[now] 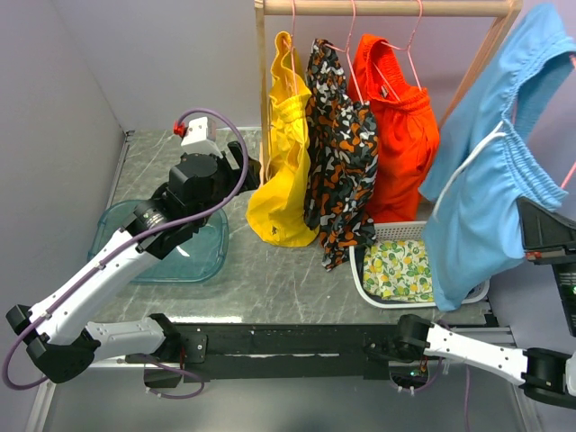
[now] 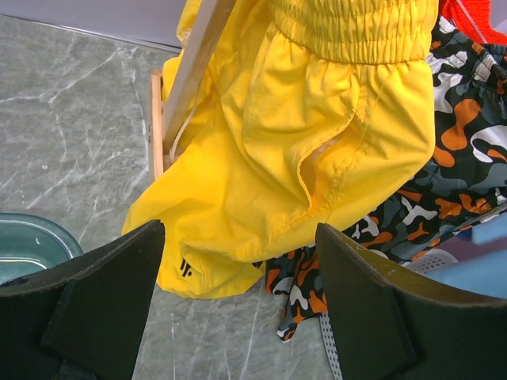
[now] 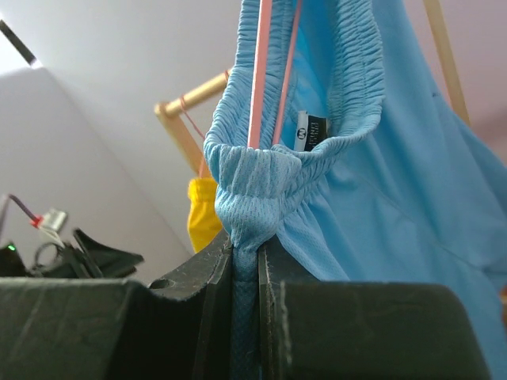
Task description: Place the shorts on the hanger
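The light-blue shorts (image 1: 490, 171) hang in the air at the right, in front of the rack's right post, white drawstring showing. My right gripper (image 3: 245, 253) is shut on their gathered waistband (image 3: 253, 190). The pink wire hanger (image 3: 261, 71) runs inside the waistband in the right wrist view; in the top view only a pink bit (image 1: 569, 175) shows at the right edge. My left gripper (image 2: 238, 301) is open and empty, held above the table just left of the hanging yellow shorts (image 2: 301, 150).
A wooden rack (image 1: 387, 7) carries yellow (image 1: 283, 153), camouflage (image 1: 342, 153) and orange shorts (image 1: 400, 135) on pink hangers. A white basket (image 1: 364, 270) holds a lemon-print cloth (image 1: 396, 268). A teal tray (image 1: 202, 256) lies at the left under my left arm.
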`<state>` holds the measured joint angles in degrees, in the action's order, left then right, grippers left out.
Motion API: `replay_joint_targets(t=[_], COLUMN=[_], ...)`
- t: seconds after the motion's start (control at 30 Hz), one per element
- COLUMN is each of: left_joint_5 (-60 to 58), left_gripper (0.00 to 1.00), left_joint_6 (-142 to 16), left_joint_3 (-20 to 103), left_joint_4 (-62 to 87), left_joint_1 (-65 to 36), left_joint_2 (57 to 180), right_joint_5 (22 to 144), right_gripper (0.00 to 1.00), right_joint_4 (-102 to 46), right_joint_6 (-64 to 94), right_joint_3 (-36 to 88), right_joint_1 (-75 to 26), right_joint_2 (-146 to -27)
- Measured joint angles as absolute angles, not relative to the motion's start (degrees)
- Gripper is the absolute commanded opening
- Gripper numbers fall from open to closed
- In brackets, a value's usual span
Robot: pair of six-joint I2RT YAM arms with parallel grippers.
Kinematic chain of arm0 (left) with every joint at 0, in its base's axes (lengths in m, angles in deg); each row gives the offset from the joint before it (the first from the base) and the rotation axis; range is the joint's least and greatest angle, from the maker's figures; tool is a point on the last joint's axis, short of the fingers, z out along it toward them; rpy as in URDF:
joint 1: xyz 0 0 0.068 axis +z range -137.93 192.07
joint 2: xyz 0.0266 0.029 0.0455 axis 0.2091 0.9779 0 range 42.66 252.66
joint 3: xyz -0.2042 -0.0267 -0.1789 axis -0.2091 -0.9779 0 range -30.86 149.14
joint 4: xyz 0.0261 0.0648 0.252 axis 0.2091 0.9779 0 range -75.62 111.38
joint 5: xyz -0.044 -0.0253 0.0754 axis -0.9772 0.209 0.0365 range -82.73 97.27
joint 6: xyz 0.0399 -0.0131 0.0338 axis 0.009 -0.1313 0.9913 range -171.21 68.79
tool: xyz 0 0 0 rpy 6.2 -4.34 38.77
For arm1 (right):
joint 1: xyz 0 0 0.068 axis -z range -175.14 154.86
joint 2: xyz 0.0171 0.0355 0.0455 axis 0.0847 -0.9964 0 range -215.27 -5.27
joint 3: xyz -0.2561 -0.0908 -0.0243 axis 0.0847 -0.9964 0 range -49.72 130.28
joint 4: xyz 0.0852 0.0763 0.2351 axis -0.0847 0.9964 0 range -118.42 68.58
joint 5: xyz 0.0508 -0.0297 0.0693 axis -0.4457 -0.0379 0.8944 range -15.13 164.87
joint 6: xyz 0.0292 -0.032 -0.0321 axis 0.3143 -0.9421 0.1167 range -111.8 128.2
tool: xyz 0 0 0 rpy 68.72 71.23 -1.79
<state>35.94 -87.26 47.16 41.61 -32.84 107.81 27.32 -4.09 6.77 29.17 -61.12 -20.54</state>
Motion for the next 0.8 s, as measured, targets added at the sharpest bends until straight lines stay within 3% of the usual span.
replay_joint_targets(t=[0.8], left_joint_5=[35.06], left_gripper=[0.82], left_joint_6=[-87.26], left_joint_3=[46.5], left_joint_4=[41.41], left_joint_1=[-32.57], left_joint_2=[108.46], right_joint_5=[-5.64], right_gripper=[0.0], right_joint_4=[6.41], right_joint_6=[14.81], right_joint_3=[16.25], right_joint_1=[-85.2], right_joint_2=[-18.2])
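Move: The right hand holds the blue shorts on their hanger; the free stretch of rail it is bound for lies some 30 cm ahead, about 5 cm left and slightly above. The red shorts hang about 25 cm ahead and 14 cm left of this hand, 15 cm lower; the white basket sits far below, roughly 7 cm ahead and 4 cm left. From the left hand that rail spot is some 12 cm ahead, 36 cm right and 20 cm up. Still pinching blue shorts, the right hand sinks about 12 cm and forward towards the red shorts, tipping down. ##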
